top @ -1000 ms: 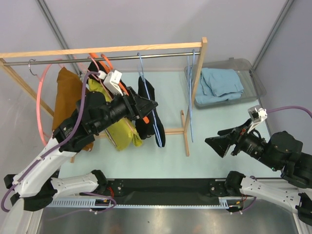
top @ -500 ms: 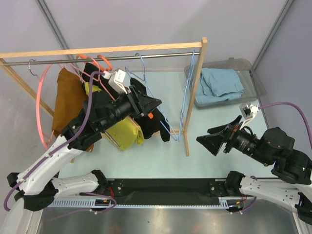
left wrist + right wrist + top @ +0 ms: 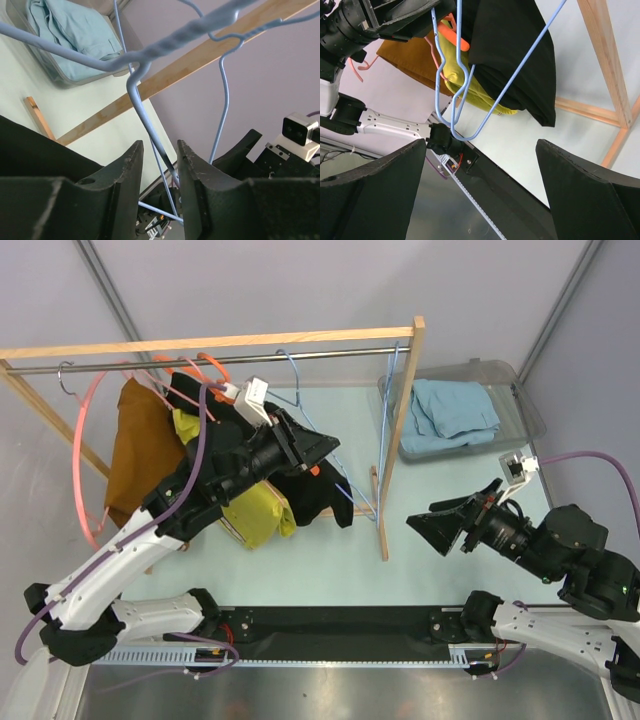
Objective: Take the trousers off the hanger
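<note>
The black trousers [image 3: 318, 492] hang folded over a light blue wire hanger [image 3: 345, 495] below the rail, swung out to the right. My left gripper [image 3: 326, 446] reaches in at the top of them. In the left wrist view its jaws [image 3: 159, 146] stand narrow around the hanger's wire [image 3: 144, 114], with a gap still showing beside the wire. My right gripper [image 3: 422, 527] hovers right of the rack's post, open wide and empty. Its wrist view looks at the trousers [image 3: 512, 47] and the hanger's lower loop [image 3: 487, 116] from between its fingers [image 3: 481, 144].
A wooden rack [image 3: 250, 340] with a metal rail also carries a brown garment [image 3: 135, 440], a yellow garment [image 3: 255, 518], orange and pink hangers [image 3: 84, 465] and bare blue hangers [image 3: 384, 455] by its right post [image 3: 405, 390]. A clear bin [image 3: 520, 400] holds folded blue cloth.
My left gripper moved slightly right and its jaws narrowed around the hanger wire. The hanger and trousers swung right. My right gripper shifted slightly left.
</note>
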Robot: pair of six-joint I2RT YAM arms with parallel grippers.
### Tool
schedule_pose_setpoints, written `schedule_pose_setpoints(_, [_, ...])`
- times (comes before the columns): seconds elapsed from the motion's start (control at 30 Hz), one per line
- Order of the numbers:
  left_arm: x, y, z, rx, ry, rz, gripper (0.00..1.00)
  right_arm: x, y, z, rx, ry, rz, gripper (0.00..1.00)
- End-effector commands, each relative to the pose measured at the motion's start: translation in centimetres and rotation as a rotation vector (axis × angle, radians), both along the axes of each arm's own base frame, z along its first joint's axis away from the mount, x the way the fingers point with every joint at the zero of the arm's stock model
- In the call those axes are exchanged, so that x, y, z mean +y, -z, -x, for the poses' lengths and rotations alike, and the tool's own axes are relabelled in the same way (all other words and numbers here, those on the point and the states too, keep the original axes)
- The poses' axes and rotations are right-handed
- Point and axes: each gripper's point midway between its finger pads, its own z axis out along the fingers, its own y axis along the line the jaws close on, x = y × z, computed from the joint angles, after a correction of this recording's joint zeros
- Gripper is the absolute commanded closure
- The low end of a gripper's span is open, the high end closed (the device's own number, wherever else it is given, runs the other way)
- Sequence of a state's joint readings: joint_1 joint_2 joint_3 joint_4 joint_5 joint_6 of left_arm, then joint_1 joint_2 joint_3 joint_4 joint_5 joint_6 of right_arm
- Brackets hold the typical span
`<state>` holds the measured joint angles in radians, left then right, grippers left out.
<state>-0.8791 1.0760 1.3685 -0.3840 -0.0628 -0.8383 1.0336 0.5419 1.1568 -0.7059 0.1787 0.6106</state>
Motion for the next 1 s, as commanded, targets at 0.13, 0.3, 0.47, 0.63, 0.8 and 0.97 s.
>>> schedule_pose_setpoints(0.13, [0.1, -1.0, -0.3, -0.017, -0.034, 0.051, 0.71, -0.5, 0.1, -0.3, -0.001, 0.030, -0.012, 0.03])
schedule_pose_setpoints(0.3, [0.0, -1.0, -0.4, -0.026, -0.032, 0.060, 0.71, -0.1, 0.3, -0.2, -0.006, 0.011, -0.008, 0.03])
schedule_pose_setpoints(0.47, [-0.1, -1.1, -0.7, -0.023, -0.047, 0.077, 0.71, -0.2, 0.1, -0.2, -0.013, 0.012, -0.014, 0.03])
schedule_pose_setpoints(0.63, [-0.5, -2.2, -1.0, -0.059, -0.041, 0.091, 0.91, 0.0, 0.1, -0.1, -0.008, 0.007, -0.016, 0.03])
schedule_pose_setpoints(0.8, [-0.7, -2.8, -0.3, -0.081, -0.002, 0.104, 1.00, -0.1, 0.4, -0.1, -0.009, 0.006, -0.003, 0.03])
schedule_pose_setpoints(0.97, [-0.3, -4.1, 0.7, -0.131, 0.035, 0.122, 1.00, -0.1, 0.1, 0.1, -0.018, -0.005, -0.008, 0.03])
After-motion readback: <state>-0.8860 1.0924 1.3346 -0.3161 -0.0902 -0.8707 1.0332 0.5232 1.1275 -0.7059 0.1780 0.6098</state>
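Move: The blue hanger's near shoulder wire already runs between the left hand's half-open fingertips, right at the pinch point. The black trousers hang from that hanger about 4 cm to the left, 1 cm back and some 12 cm lower. The empty blue hanger hangs edge-on, roughly 10 cm to the right, about level fore-and-aft and 3 cm lower. From the waiting right hand the wire lies about 13 cm ahead, 16 cm left and slightly above, some 3 cm. The blue hanger's shoulder wire, just below its neck, gets pinched by the left fingers, which close from less than half open to nearly shut. The left hand itself only creeps about 1 cm forward and to its right, barely turning; the right hand waits with its fingers wide open. ##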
